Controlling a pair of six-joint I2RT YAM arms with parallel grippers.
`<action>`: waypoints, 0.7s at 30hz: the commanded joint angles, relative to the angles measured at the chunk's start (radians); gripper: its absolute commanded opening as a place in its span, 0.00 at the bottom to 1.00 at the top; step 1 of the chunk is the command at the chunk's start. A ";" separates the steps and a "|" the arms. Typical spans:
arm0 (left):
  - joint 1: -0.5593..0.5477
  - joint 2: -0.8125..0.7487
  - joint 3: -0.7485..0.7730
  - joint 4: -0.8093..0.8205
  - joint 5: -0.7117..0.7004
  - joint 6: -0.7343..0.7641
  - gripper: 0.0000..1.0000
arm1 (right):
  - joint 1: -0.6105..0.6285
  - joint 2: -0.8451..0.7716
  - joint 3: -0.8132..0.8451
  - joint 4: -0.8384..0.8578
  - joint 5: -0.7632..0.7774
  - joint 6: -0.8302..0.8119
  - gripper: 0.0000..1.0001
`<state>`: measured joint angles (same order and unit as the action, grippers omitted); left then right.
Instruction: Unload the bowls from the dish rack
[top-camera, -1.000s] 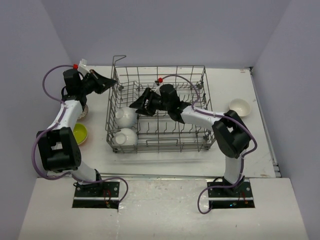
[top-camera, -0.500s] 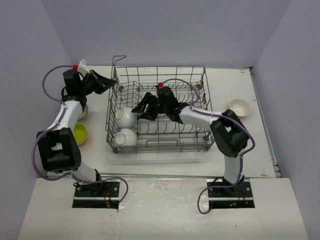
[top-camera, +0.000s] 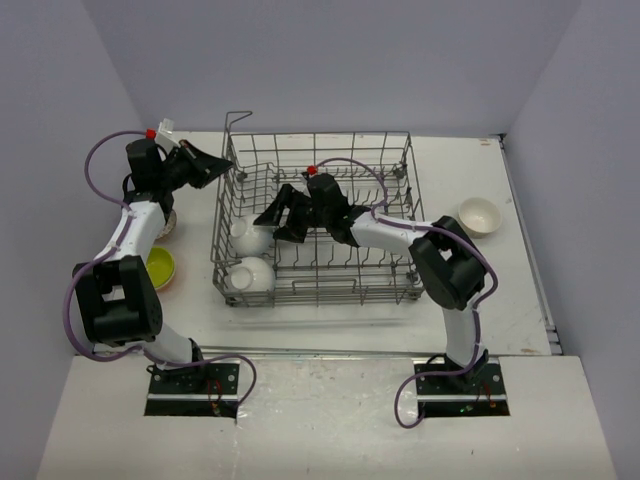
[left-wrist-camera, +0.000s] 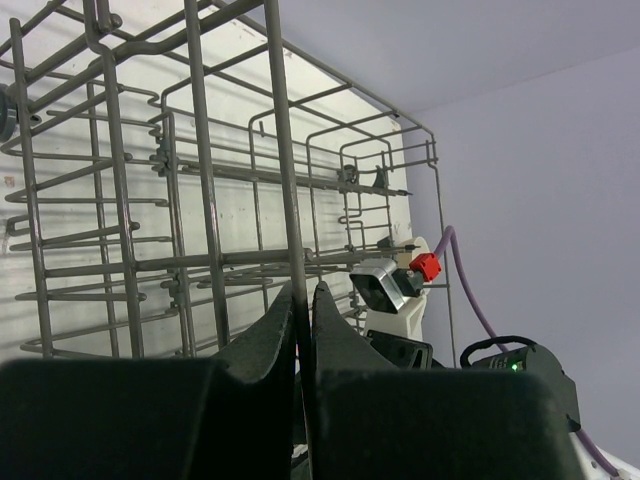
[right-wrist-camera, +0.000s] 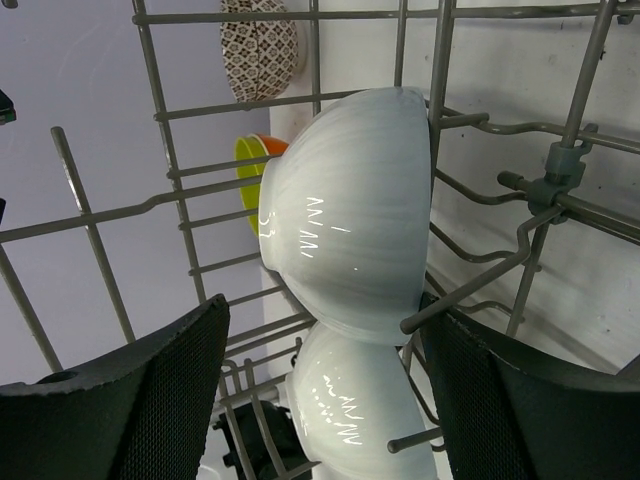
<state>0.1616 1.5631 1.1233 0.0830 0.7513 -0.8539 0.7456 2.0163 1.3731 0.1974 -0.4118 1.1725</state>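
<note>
The dish rack (top-camera: 320, 134) is a grey wire basket in the middle of the table. Two white bowls stand on edge between tines at its left end, one (top-camera: 250, 236) behind the other (top-camera: 250, 273). My right gripper (top-camera: 270, 226) is inside the rack, open, right next to the rear bowl. In the right wrist view its fingers (right-wrist-camera: 150, 390) flank the lower part of that bowl (right-wrist-camera: 350, 220), with the second bowl (right-wrist-camera: 365, 410) beyond. My left gripper (top-camera: 232, 170) is shut on an upright wire at the rack's far left corner (left-wrist-camera: 290, 150).
A white bowl (top-camera: 479, 214) sits on the table to the right of the rack. Left of the rack are a yellow-green bowl (top-camera: 160, 266) and a patterned bowl (top-camera: 166, 222), partly under the left arm. Rack wires and tines crowd the right gripper.
My right gripper has moved down beside the two white bowls and has opened wider. The left gripper has stayed shut on the rack wire.
</note>
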 joint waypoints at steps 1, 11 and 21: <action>-0.004 0.026 -0.060 -0.108 0.006 0.136 0.00 | 0.006 0.030 0.032 -0.012 0.008 0.007 0.77; -0.004 0.031 -0.063 -0.106 0.006 0.139 0.00 | 0.015 0.029 0.004 0.088 -0.035 0.012 0.58; -0.004 0.028 -0.065 -0.106 0.008 0.141 0.00 | 0.034 0.013 -0.069 0.306 -0.084 0.072 0.50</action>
<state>0.1616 1.5612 1.1179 0.0902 0.7513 -0.8539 0.7578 2.0411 1.3056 0.3569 -0.4591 1.2129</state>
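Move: Inside the rack, the white bowl that the right hand is about to grip has its middle about 5 cm to that hand's left, some 2 cm nearer the base and 2 cm below. A second white bowl sits 10 cm nearer the base than the first, while the rack's left side stands about 12 cm to the hand's left, roughly level ahead. From the left hand, the first bowl lies around 15 cm back, 4 cm right and 11 cm down. Closing by about a third of its opening, the right gripper draws back a good 1 cm towards the base and eases slightly left and down around the first white bowl's rim, one finger above the bowl's outer side and the other by its open side. The wrist barely rolls, some 5 degrees; a firm pinch can't be seen yet. ##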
